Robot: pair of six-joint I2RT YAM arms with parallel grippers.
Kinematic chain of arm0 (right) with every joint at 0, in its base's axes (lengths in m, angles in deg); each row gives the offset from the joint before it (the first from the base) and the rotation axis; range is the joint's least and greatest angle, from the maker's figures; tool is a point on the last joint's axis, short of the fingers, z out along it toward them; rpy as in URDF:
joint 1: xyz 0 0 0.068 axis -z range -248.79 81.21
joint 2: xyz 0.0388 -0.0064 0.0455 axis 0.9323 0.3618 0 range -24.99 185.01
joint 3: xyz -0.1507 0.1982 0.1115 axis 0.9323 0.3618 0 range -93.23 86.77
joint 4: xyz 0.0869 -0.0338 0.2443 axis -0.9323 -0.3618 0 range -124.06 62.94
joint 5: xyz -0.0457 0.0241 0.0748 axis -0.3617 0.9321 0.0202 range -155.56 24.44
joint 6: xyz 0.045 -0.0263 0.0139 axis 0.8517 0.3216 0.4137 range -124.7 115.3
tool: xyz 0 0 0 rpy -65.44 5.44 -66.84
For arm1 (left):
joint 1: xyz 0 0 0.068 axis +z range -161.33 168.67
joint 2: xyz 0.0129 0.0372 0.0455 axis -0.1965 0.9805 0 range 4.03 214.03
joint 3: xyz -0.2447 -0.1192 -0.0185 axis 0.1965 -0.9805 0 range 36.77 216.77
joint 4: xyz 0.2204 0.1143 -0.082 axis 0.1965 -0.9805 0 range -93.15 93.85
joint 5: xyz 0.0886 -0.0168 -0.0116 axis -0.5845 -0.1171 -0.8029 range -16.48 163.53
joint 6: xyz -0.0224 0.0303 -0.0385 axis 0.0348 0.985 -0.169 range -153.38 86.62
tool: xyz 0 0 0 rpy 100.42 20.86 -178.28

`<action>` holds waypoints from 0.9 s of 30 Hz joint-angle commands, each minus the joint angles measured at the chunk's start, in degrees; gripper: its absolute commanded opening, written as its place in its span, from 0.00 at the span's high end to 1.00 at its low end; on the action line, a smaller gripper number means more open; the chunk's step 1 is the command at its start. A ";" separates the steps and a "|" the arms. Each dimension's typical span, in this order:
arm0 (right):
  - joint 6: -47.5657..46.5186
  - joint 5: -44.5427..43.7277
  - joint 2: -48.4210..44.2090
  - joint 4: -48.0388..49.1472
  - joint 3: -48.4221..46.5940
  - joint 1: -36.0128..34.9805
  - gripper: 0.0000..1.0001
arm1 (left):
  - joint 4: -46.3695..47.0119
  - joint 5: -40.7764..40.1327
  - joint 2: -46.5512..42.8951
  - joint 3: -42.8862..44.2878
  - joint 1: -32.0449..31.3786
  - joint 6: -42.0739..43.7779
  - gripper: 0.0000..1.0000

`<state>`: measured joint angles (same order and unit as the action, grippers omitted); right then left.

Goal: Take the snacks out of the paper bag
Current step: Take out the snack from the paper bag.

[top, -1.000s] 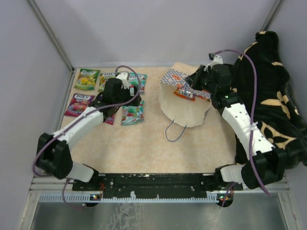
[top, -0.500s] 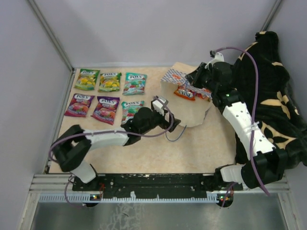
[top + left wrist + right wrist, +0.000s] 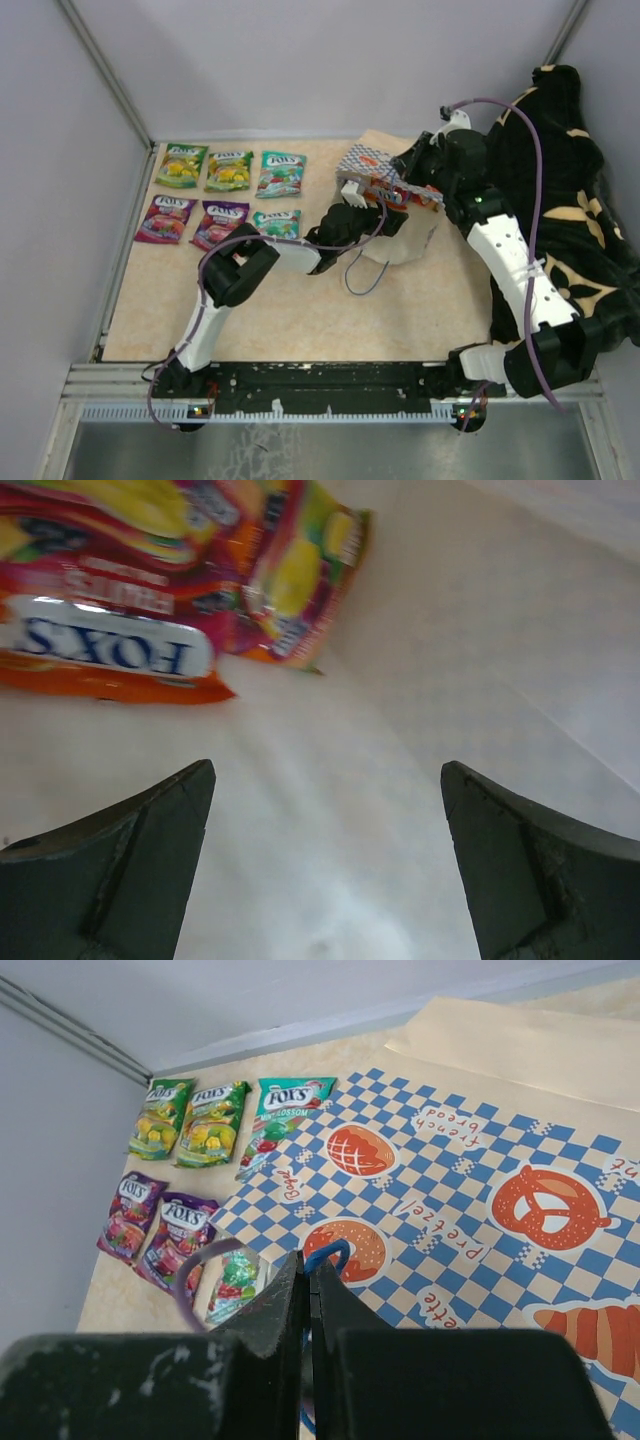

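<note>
The cream paper bag lies on its side, its blue-and-white checkered band turned up. My right gripper is shut on a thin blue cord handle and holds the bag's mouth up. My left gripper reaches into that mouth and is open, with only pale paper between its fingers. Just ahead of it inside the bag lie a red-orange snack packet and a second one. Several more snacks lie in two rows on the table at the left.
A black-and-tan blanket is heaped along the right side, behind the right arm. The bag's other blue cord handle loops onto the table in front of the bag. Grey walls close the back and the left.
My left arm has swung right from the rows of packets to the bag, and its open gripper has gone into the mouth. The right gripper has kept hold of the handle.
</note>
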<state>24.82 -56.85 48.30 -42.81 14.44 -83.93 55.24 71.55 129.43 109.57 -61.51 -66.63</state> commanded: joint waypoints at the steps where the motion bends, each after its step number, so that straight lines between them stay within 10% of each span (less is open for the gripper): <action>1: -1.46 -0.75 -2.63 0.59 -3.25 0.37 0.98 | -0.05 -10.91 4.84 6.53 1.20 -6.30 0.00; 18: -1.53 0.14 -1.92 1.28 -2.97 0.37 0.99 | -43.69 -27.92 26.61 48.25 4.84 -11.67 0.00; 27: -1.35 0.39 -1.06 1.81 -3.11 0.43 0.99 | -45.14 -22.54 30.77 53.24 6.26 -10.59 0.31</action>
<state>24.25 -56.69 47.87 -43.07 14.26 -83.93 14.02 46.39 157.48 161.13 -56.26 -78.26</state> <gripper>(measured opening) 0.017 0.760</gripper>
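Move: Inside the bag lying on its side, the purple-and-orange snack sits roughly 18 cm ahead of the open left hand, 3 cm to its right and 9 cm lower. A second snack lies beside it, about 17 cm ahead and 10 cm right of the hand; the bag's loose blue handle is some 9 cm back and 9 cm left. From the right hand, the purple-and-orange snack is about 18 cm ahead, 2 cm right and 28 cm below. Reaching deep into the bag mouth, the left hand goes some 16 cm forward towards the purple-and-orange snack and sinks about 7 cm, mostly late, turning some 30 degrees counter-clockwise and tipping nose-down. It slows with its fingers astride the snack's orange end and starts closing them, still well open. The right hand stays put, shut on the raised blue handle. ##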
